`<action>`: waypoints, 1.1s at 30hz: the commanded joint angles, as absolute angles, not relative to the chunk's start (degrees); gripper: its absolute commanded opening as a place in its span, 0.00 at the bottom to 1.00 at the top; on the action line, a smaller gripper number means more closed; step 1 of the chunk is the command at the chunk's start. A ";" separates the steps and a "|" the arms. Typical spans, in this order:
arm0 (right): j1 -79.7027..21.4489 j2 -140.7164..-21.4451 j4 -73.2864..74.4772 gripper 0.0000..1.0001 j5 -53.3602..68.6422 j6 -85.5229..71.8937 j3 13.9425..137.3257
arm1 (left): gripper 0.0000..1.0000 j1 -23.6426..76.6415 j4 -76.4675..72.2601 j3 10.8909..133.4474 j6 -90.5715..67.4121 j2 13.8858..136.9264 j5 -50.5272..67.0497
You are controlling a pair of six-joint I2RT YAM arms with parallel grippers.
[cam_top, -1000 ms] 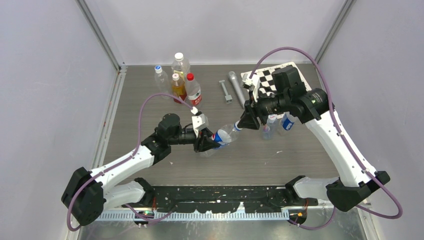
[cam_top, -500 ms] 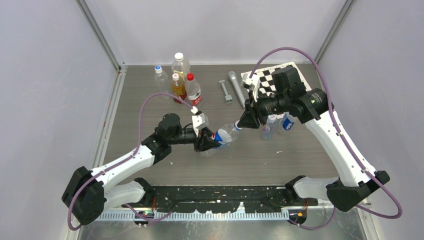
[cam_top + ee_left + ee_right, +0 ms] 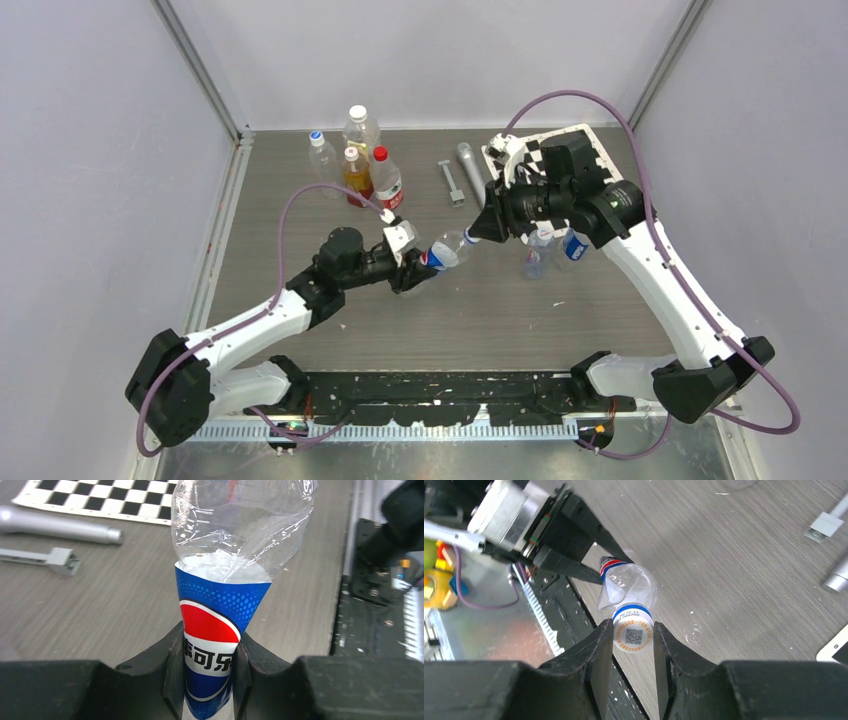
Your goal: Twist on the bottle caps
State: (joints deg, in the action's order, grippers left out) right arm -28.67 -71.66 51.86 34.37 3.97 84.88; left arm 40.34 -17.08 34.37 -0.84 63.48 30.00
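A crushed clear bottle with a red-white-blue Pepsi-style label is held off the table between both arms, tilted with the cap end higher. My left gripper is shut on its labelled lower part, and the label is pinched between the fingers. My right gripper is shut on the bottle cap at the neck end; the cap has a blue rim and a white top with a printed code. In the right wrist view the bottle runs away from the cap toward the left gripper. Two small clear bottles stand under the right arm.
A group of bottles stands at the back left: a blue-capped one, a large clear one, an amber one, a red-capped one. A metal cylinder, a small metal tool and a checkerboard lie at the back.
The right gripper's jaws have closed in on the cap. Both grippers and the bottle have shifted a little back, and the right wrist has turned.
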 commanded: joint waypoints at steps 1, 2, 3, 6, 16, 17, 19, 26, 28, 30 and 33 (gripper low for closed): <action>-29.51 -71.77 46.21 0.06 28.61 -12.94 81.33 | 0.00 41.99 -28.43 38.53 3.50 61.36 14.78; -29.50 -71.74 44.86 0.04 27.23 -17.65 80.69 | 0.00 42.97 -28.66 38.62 4.61 61.18 12.63; -29.52 -71.73 44.32 0.03 24.19 -20.16 80.38 | 0.00 43.74 -28.88 38.67 6.05 61.05 10.14; -29.48 -72.07 42.89 0.02 18.28 -35.54 78.84 | 0.00 47.55 -29.70 38.82 11.89 60.87 3.14; -29.78 -73.96 42.93 0.06 15.49 -62.14 76.37 | 0.00 58.45 -35.25 37.01 27.77 62.99 -13.37; -29.79 -73.29 43.08 0.09 14.99 -61.48 76.84 | 0.00 58.45 -35.01 36.64 27.77 62.95 -13.70; -29.72 -72.73 43.51 0.17 14.32 -59.46 78.16 | 0.00 58.35 -33.08 36.31 26.66 62.61 -14.36; -29.71 -70.95 46.16 0.63 14.98 -44.23 85.20 | 0.00 54.65 -20.06 35.85 16.11 59.96 -9.69; -29.63 -70.69 47.98 0.67 16.16 -38.44 87.46 | 0.00 51.75 -16.22 35.81 12.61 58.88 -5.27; -29.48 -70.25 49.10 0.67 17.50 -31.25 89.04 | 0.00 49.09 -12.61 35.93 10.18 57.92 -1.31; -29.36 -68.48 49.54 0.68 20.29 -24.27 90.18 | 0.00 45.82 -7.41 36.86 8.99 56.89 5.72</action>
State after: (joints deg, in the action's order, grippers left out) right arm -29.52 -72.25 48.01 16.25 -38.35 86.74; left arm 49.15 -13.50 34.37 14.15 58.96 -5.02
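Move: Between the right hand's pads sits the cap of the Pepsi bottle, already on the neck. The left hand holds the label, with the cap roughly 10 cm to its right, 3 cm ahead and 6 cm higher. From the right hand the purple-label bottle stands about 15 cm right and 4 cm ahead, the blue-label bottle 24 cm right and 6 ahead, both some 12 cm lower. The red-cap bottle stands about 22 cm ahead of the left hand, 9 cm left, 7 lower. Twisting the cap, the right hand travels forward about 5 cm and sinks some 3 cm, its wrist swinging clockwise about 50 degrees and tipping down, while the left hand carries the bottle forward alongside and turns counter-clockwise some 25 degrees. The right fingers then open, releasing the cap, and the hand rises about 5 cm, drawing slightly back; the left keeps its grip, ending nearly 4 cm farther left. ##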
